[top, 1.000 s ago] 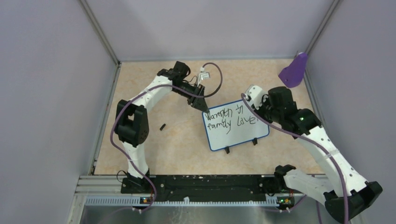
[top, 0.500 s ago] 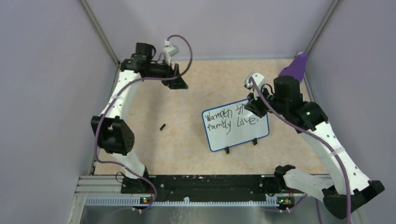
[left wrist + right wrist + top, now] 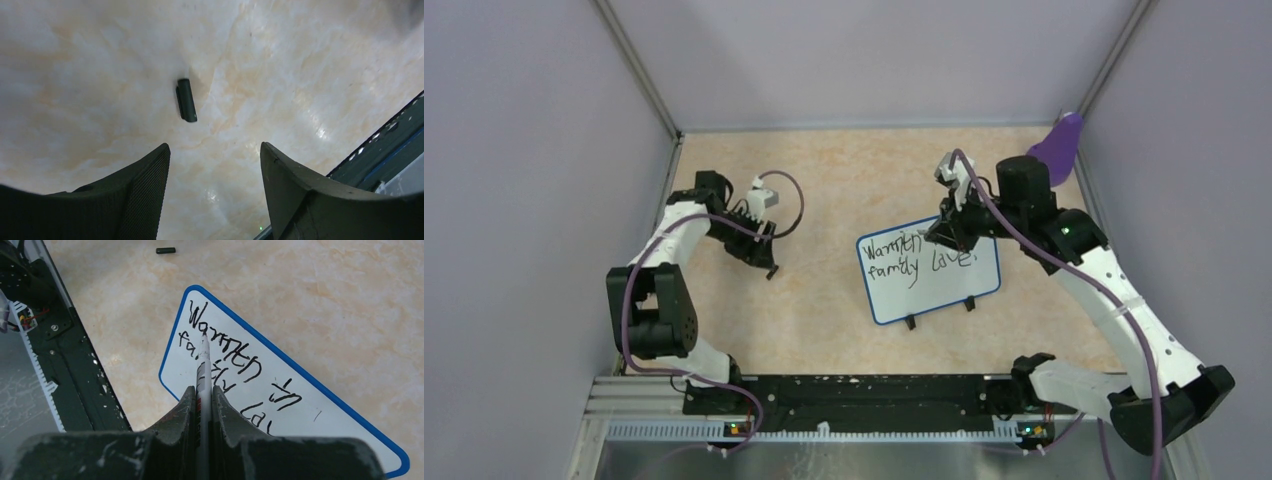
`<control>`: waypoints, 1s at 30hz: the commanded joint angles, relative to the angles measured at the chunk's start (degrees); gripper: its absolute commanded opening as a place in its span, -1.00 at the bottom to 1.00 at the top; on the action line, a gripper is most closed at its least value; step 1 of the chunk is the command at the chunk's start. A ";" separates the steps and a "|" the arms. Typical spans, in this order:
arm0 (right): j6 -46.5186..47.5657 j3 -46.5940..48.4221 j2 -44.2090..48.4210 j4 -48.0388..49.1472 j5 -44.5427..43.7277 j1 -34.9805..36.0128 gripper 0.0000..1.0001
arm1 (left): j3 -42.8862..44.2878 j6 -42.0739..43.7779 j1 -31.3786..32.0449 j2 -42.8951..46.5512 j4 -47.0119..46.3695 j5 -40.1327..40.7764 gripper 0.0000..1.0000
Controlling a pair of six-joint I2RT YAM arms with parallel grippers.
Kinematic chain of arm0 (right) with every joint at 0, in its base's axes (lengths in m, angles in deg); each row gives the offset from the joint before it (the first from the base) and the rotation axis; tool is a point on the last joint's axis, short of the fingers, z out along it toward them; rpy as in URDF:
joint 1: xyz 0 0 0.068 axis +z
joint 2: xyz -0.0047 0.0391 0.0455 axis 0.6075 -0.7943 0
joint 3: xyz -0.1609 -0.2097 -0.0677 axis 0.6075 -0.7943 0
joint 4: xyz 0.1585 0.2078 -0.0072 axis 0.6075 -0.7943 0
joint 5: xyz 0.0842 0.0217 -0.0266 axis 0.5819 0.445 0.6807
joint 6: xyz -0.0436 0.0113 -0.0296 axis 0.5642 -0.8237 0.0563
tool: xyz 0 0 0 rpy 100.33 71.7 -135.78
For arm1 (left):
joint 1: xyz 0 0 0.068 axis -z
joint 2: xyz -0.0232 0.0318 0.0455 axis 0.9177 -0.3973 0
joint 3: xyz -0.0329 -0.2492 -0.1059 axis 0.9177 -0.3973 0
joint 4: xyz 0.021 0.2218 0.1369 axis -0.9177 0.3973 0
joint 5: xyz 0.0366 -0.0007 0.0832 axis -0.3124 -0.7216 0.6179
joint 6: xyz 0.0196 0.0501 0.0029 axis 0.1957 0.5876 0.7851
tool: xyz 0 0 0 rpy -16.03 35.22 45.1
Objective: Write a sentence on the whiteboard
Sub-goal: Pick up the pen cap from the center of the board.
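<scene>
The whiteboard (image 3: 944, 285) is propped up right of centre, blue-rimmed, with two black feet on its near edge. The sentence (image 3: 916, 256) runs across it in two black handwritten lines. My right gripper (image 3: 942, 234) hovers over the board's upper part, shut on a white marker (image 3: 203, 365). In the right wrist view the marker's tip points at the first word of the sentence (image 3: 235, 357) on the whiteboard (image 3: 330, 427); contact cannot be told. My left gripper (image 3: 215, 147) is open, low over the table, with a small black cap (image 3: 186, 100) lying just beyond its fingertips.
A purple scoop-shaped object (image 3: 1054, 148) leans in the far right corner. The black base rail (image 3: 864, 390) runs along the near edge. Grey walls close in the left, right and back. The cap (image 3: 165, 250) lies left of the board.
My left arm left the board's upper left corner, swung away to the far left, then came down over the black cap with its jaws opening. My right gripper shifted slightly with the marker.
</scene>
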 commanded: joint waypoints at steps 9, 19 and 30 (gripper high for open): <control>-1.10 -1.41 -0.45 3.14 3.44 -0.37 -1.00 | -10.44 4.39 1.58 0.09 -10.33 8.73 0.38; -0.82 -0.85 -0.74 2.71 1.66 -0.37 -1.00 | -14.47 2.88 7.40 -1.92 -17.25 16.11 0.35; -0.99 0.74 -2.08 2.36 1.11 -0.37 -1.00 | -18.11 0.37 12.89 -7.03 -23.87 23.00 -0.15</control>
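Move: The pen cap lies almost straight below the left gripper, about 11 cm down and perhaps 1 cm nearer the base. The whiteboard's middle is some 39 cm to the left gripper's right and about 1 cm back, at the cap's level. From the right gripper, which still holds the marker, the cap is roughly 35 cm to the left, 5 cm ahead and 27 cm below. Bring the left gripper down about 10 cm onto the pen cap, quickly at first with a 3 cm swing back that is then mostly made good by easing forward. Roll the wrist some 20 degrees so the slanting fingers come to point nearly straight down, one each side of the cap, and in the last stretch begin narrowing the open fingers without shutting them. ##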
